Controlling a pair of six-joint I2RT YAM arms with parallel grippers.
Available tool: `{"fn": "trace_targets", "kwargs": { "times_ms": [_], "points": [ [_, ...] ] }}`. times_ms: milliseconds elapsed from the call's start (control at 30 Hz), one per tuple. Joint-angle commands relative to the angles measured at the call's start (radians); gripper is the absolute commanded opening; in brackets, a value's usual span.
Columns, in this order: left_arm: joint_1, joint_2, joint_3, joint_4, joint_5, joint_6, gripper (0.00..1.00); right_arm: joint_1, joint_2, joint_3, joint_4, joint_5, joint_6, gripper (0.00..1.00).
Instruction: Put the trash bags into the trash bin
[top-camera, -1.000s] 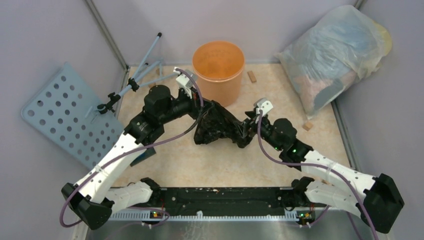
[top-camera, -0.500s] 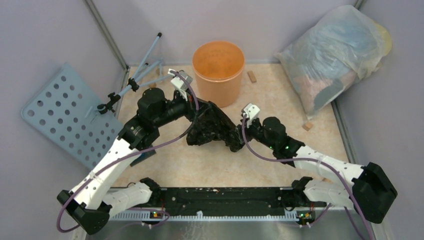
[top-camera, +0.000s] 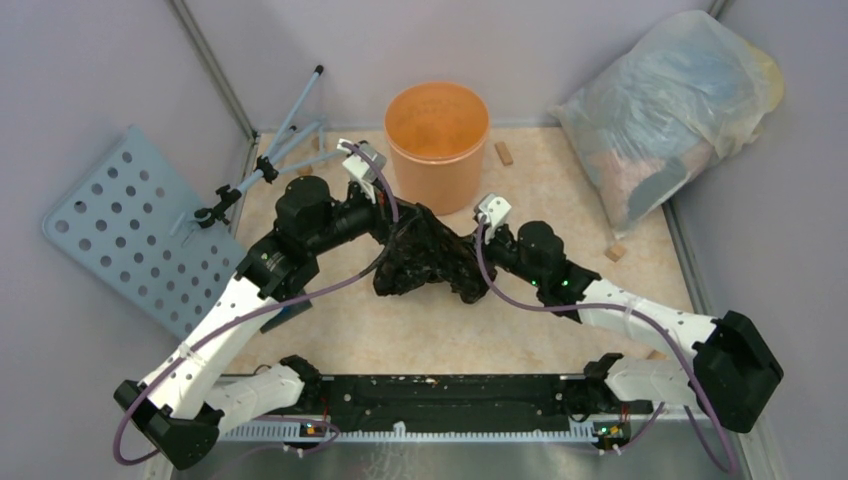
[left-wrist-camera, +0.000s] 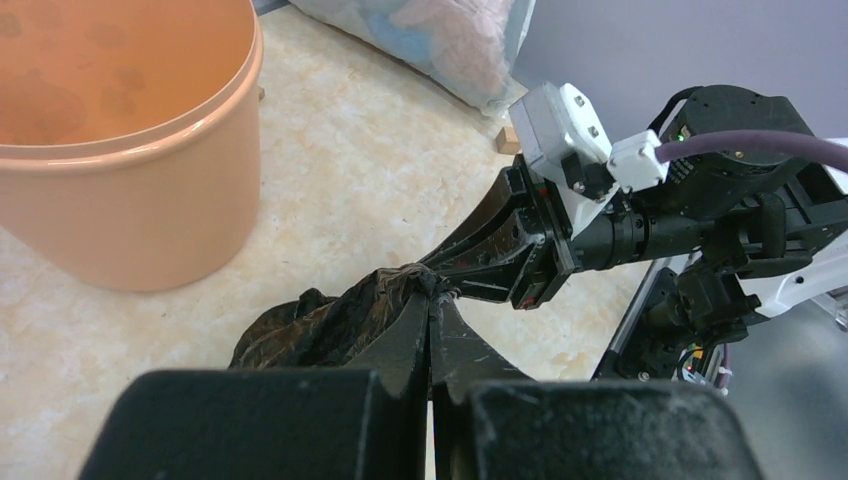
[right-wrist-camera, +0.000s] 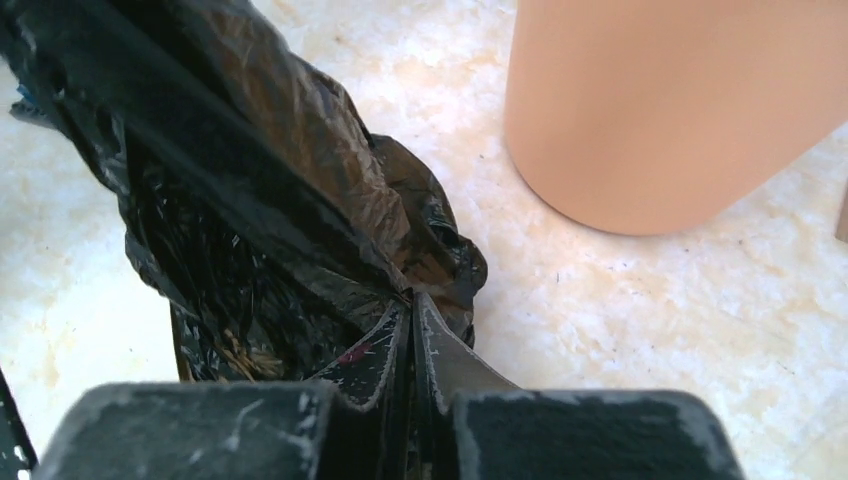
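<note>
The black trash bag (top-camera: 430, 262) hangs crumpled from my grippers just in front of the orange trash bin (top-camera: 437, 135), which stands upright with nothing showing inside. My left gripper (top-camera: 402, 230) is shut on the bag's upper left edge; in the left wrist view its tips (left-wrist-camera: 432, 296) pinch a gathered fold of the bag (left-wrist-camera: 320, 325), with the bin (left-wrist-camera: 130, 160) up left. My right gripper (top-camera: 468, 262) is shut on the bag's right side. The right wrist view has its tips (right-wrist-camera: 412, 302) closed on the film of the bag (right-wrist-camera: 250, 200), and the bin (right-wrist-camera: 680, 110) close on the right.
A big translucent stuffed bag (top-camera: 670, 110) leans in the back right corner. A blue perforated board (top-camera: 130, 230) and a folded stand (top-camera: 275, 160) sit at the left wall. Small wooden blocks (top-camera: 503, 152) (top-camera: 615, 252) lie on the floor.
My right gripper moved left up to the bag and closed on its right side. The left gripper, shut on the bag, shifted slightly left and then held still.
</note>
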Motion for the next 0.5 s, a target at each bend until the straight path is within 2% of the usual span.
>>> {"fn": "trace_targets", "kwargs": {
  "times_ms": [0, 200, 300, 367, 433, 467],
  "points": [
    [0.001, -0.024, 0.002, 0.003, -0.015, 0.024, 0.00, 0.006, -0.003, 0.060, 0.039, 0.059, 0.021, 0.00],
    [0.001, -0.027, -0.018, -0.006, -0.053, 0.039, 0.00, 0.006, -0.083, 0.108, -0.072, 0.362, 0.102, 0.00],
    [0.001, -0.027, -0.036, 0.002, -0.064, 0.039, 0.04, 0.004, -0.113, 0.166, -0.178, 0.456, 0.138, 0.00],
    [0.001, -0.027, -0.045, 0.010, -0.064, 0.034, 0.12, 0.005, -0.119, 0.217, -0.258, 0.499, 0.156, 0.00],
    [0.002, -0.030, -0.053, 0.020, -0.067, 0.026, 0.27, 0.005, -0.116, 0.273, -0.340, 0.533, 0.174, 0.00],
    [0.001, -0.034, -0.057, 0.025, -0.071, 0.023, 0.38, 0.005, -0.114, 0.301, -0.375, 0.542, 0.181, 0.00]
  ]
}}
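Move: The orange trash bin stands about 22 cm ahead of the right hand and 7 cm to its left, its middle some 5 cm lower. From the left hand the bin is roughly 25 cm ahead, 6 cm to the right and 21 cm lower. Both hands already hold the black trash bag, whose middle hangs about 8 cm left of the right hand and 4 cm below it. A wooden block lies on the table 33 cm ahead of the right hand and 10 cm to its right. Upward and off to the right, with a bit of forward, the right arm sweeps about 10 cm, keeping its shut fingers pinched on the black bag's edge and drawing it away from the left hand while the wrist swings some 25 degrees clockwise. The left hand stays almost in place, dips about 2 cm late on, and begins to part its fingers at the bag's other edge. ##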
